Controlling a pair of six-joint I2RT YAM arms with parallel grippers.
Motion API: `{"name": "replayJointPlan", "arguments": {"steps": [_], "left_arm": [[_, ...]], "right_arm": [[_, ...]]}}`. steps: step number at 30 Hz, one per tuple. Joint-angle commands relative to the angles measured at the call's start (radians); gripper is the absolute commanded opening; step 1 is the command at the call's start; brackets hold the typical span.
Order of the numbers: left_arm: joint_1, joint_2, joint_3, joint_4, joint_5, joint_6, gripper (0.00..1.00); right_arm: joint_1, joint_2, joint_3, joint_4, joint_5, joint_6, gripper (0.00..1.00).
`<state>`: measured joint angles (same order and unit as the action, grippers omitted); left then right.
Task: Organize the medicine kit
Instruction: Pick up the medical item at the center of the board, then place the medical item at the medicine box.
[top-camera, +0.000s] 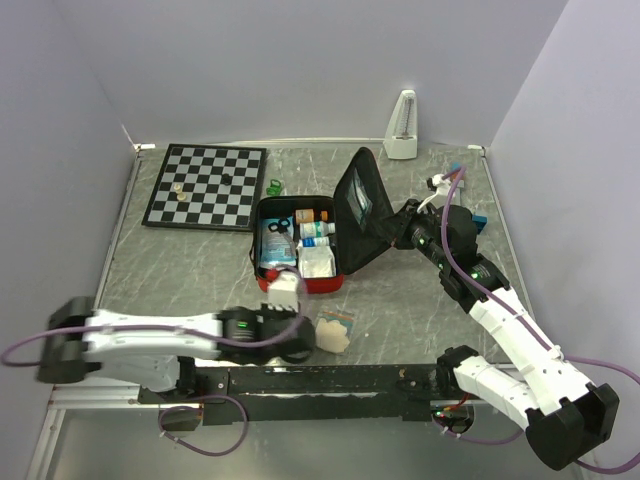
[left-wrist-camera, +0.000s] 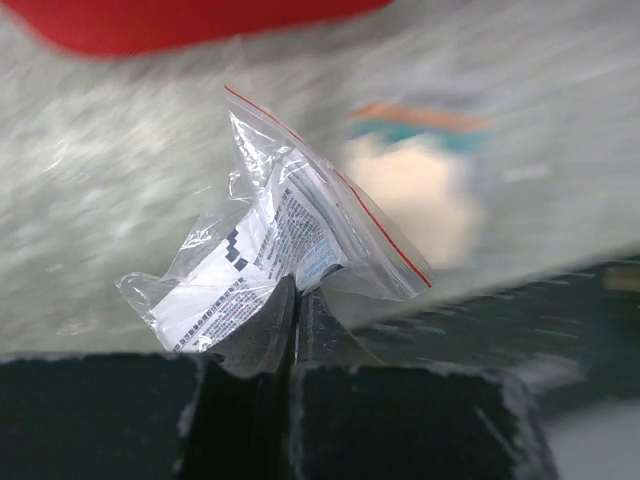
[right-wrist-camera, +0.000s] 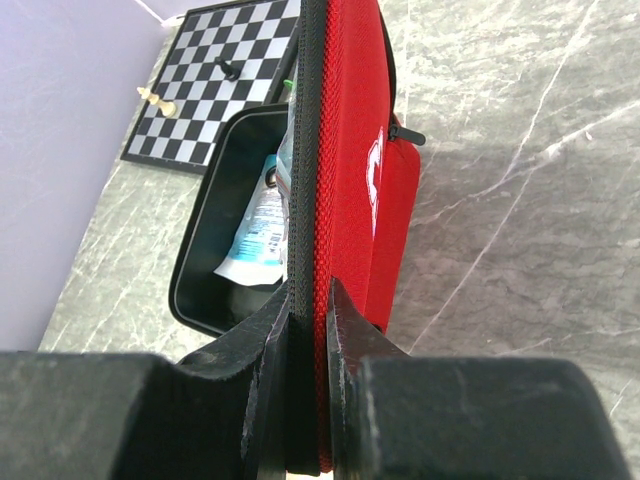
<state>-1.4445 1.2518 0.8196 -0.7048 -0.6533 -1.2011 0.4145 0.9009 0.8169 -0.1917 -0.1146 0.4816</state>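
The red medicine kit (top-camera: 322, 283) lies open mid-table, with its black-lined tray (right-wrist-camera: 210, 210) holding bottles, scissors and packets. Its lid (top-camera: 363, 205) stands tilted up, and my right gripper (top-camera: 407, 224) is shut on the lid's zippered edge (right-wrist-camera: 312, 300). My left gripper (top-camera: 290, 305) hovers just in front of the kit's near edge, shut on a clear zip bag (left-wrist-camera: 270, 250) with a printed white leaflet inside. My left gripper's camera mount shows white against the red kit wall (left-wrist-camera: 180, 20).
A beige pad with a small packet (top-camera: 335, 330) lies on the table right of my left gripper. The chessboard (top-camera: 205, 185) with a few pieces sits at the back left, a white metronome (top-camera: 402, 125) at the back wall, and a green item (top-camera: 272, 186) beside the board.
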Motion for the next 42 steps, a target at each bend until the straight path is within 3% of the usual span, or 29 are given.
{"name": "replayJointPlan", "arguments": {"steps": [1, 6, 8, 10, 14, 17, 21, 29, 33, 42], "left_arm": [[-0.002, -0.259, 0.030, 0.112, -0.054, 0.024, 0.01], [0.091, -0.416, 0.059, 0.299, -0.050, 0.127, 0.01], [0.198, -0.434, 0.067, 0.416, 0.038, 0.199, 0.01], [0.351, -0.428, 0.058, 0.571, 0.250, 0.228, 0.01], [0.577, -0.295, 0.125, 0.792, 0.596, 0.190, 0.01], [0.651, -0.162, 0.223, 0.953, 0.778, 0.150, 0.01], [0.713, 0.053, 0.410, 1.048, 0.978, 0.042, 0.01], [0.737, 0.227, 0.437, 1.309, 1.061, -0.172, 0.01], [0.743, 0.285, 0.447, 1.346, 1.095, -0.210, 0.01], [0.757, 0.313, 0.394, 1.282, 0.999, -0.176, 0.01]], "right_arm": [[0.023, 0.032, -0.030, -0.106, -0.095, 0.015, 0.15], [0.023, 0.029, -0.035, -0.101, -0.105, 0.014, 0.15], [0.023, 0.029, -0.041, -0.091, -0.120, 0.015, 0.15], [0.023, 0.036, -0.044, -0.091, -0.131, 0.012, 0.15], [0.023, 0.043, -0.042, -0.095, -0.145, 0.002, 0.15], [0.023, 0.052, -0.035, -0.100, -0.149, -0.008, 0.15], [0.023, 0.062, -0.021, -0.106, -0.152, -0.011, 0.15], [0.023, 0.058, -0.019, -0.103, -0.155, -0.008, 0.15], [0.026, 0.055, -0.018, -0.107, -0.163, -0.009, 0.15], [0.024, 0.035, -0.024, -0.106, -0.171, 0.002, 0.15]]}}
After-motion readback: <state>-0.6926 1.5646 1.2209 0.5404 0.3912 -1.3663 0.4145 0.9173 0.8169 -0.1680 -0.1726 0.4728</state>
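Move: My left hand already holds the small zip bag of packets clear of the table. The case's raised lid, middle taken, lies about 26 cm ahead, 12 cm to the right and some 8 cm above; the open case sits 24 cm ahead, in line with me and 5 cm lower, and the beige pad bag 3 cm ahead, 7 cm right, 8 cm below. From my right hand, pinching the lid's edge, the lid's middle is roughly 8 cm ahead, 5 cm left and 8 cm below. Keeping my pinch on the zip bag, I whip my left hand almost straight up, then forward over the case and across to the right towards the raised lid, about 29 cm up in all and 20 cm forward, sinking slightly at the end. Meanwhile the wrist rolls nearly 80 degrees, swinging the fingers from down-forward to pointing right and nearly level. My right hand holds the lid's edge nearly still. ##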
